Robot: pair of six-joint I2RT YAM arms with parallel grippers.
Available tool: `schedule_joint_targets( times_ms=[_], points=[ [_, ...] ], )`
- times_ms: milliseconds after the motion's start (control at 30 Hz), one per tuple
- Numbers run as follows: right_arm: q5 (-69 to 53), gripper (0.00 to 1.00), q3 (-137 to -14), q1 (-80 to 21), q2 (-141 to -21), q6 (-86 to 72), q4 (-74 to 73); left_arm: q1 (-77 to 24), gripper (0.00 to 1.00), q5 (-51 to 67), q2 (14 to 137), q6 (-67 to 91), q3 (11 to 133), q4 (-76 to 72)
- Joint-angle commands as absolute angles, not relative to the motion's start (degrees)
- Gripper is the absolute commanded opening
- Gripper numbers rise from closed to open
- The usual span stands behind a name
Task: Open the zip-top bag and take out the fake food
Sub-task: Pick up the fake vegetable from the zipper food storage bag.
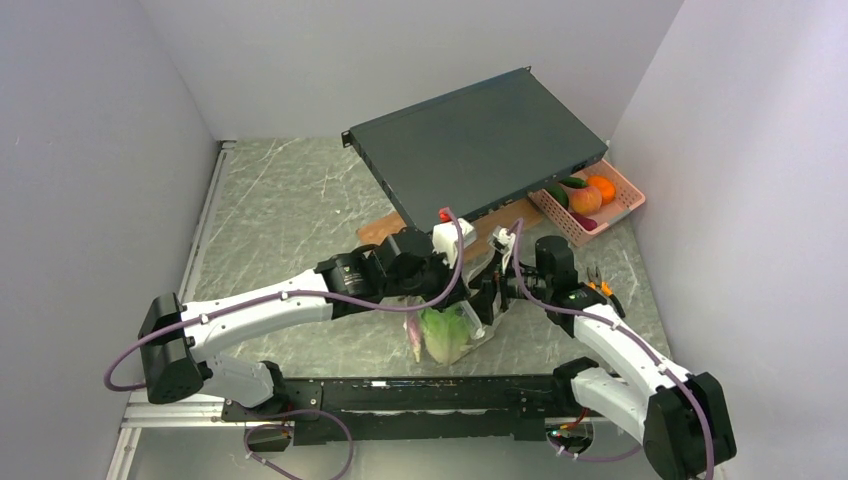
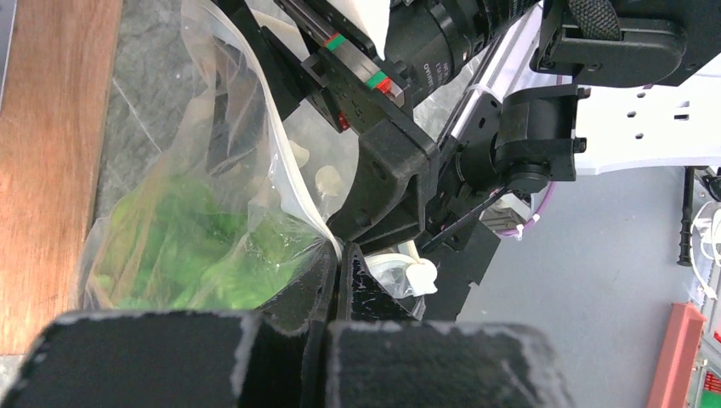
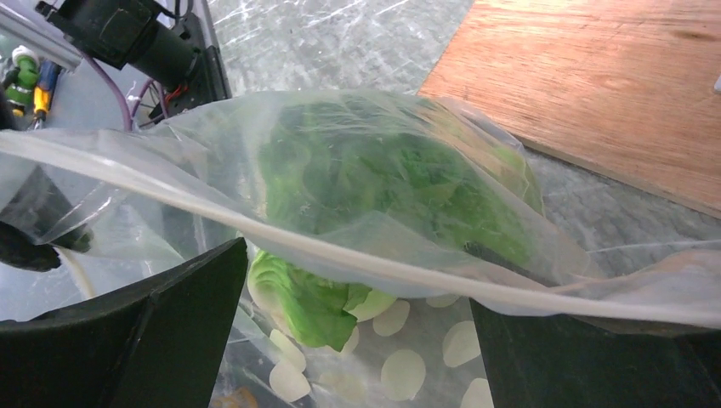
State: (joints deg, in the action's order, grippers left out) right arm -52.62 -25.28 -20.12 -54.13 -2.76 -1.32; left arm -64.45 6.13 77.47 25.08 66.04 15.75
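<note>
The clear zip-top bag (image 1: 452,330) hangs just above the table between the two arms, with a leafy green piece of fake food (image 1: 444,336) inside. My left gripper (image 2: 340,255) is shut on one edge of the bag (image 2: 246,170), and the green leaves (image 2: 187,246) show through the plastic to its left. My right gripper (image 3: 357,276) stands open at the bag's mouth. The whitish zip strip (image 3: 340,255) runs across in front of its fingers, and the leafy piece (image 3: 383,178) lies behind it. In the top view the right gripper (image 1: 495,290) is close beside the left gripper (image 1: 462,298).
A large black flat case (image 1: 480,145) leans across the back. Its near edge rests over a wooden board (image 1: 385,228). A pink basket (image 1: 625,205) at the back right holds more toy fruit. Orange-handled pliers (image 1: 600,285) lie by the right arm.
</note>
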Motion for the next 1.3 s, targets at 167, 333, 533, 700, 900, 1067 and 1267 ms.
schedule_joint_targets(
  times_ms=[167, 333, 533, 700, 900, 1067, 1267],
  points=[
    [-52.68, 1.00, -25.43, -22.59, -56.02, -5.12, 4.53, -62.45, 0.00, 5.03, 77.17, 21.67, 70.17, 10.61],
    [-52.22, 1.00, -25.86, -24.55, -57.23, -4.02, 4.30, -61.28, 0.00, 5.49, 76.99, 19.99, 71.47, 10.58],
    [-43.05, 1.00, -24.94, -24.83, -59.13, -7.25, 6.61, -61.08, 0.00, 8.47, 77.00, 20.92, 70.59, 8.38],
    [-42.12, 0.94, -24.47, -24.78, -60.50, -8.52, 7.97, -61.09, 0.00, 10.53, 77.38, 21.55, 69.29, 7.39],
    [-46.49, 0.65, -23.91, -24.65, -59.94, -8.03, 8.40, -61.09, 0.00, 11.35, 77.76, 22.27, 67.97, 7.68],
    [-50.21, 0.20, -24.35, -23.24, -58.67, -6.43, 6.82, -61.08, 0.00, 9.72, 76.60, 22.65, 65.35, 8.09],
    [-55.22, 0.00, -28.24, -21.76, -55.33, -3.07, 1.62, -60.83, 0.00, 4.88, 74.95, 23.91, 61.84, 9.91]
  ],
)
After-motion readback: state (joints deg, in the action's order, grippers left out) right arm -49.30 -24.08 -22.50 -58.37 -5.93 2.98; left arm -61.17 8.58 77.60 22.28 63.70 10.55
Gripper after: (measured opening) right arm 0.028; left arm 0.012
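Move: The leafy green vegetable in the open bag lies roughly 6 cm to the left of the right hand, some 2 cm back and 8 cm below it. The purple vegetable is about 7 cm farther left and 1 cm nearer the base than the leafy green, and the middle of the wooden board some 15 cm ahead and 5 cm left of the right hand. From the left hand, which pinches the bag's rim, the leafy green is about 15 cm below, 4 cm left and 3 cm back. Already in the bag's mouth with its fingers wide open, the right hand edges about 1.5 cm left, then pushes forward and sinks some 2.5 cm deeper towards the leafy green vegetable, and shuts its fingers almost fully on what seems to be a leaf edge as it eases back and starts to rise. The left hand keeps its pinch on the rim and carries it about 2 cm forward, rising nearly 2 cm and coming back down to its starting height, holding the mouth open around the right gripper. ##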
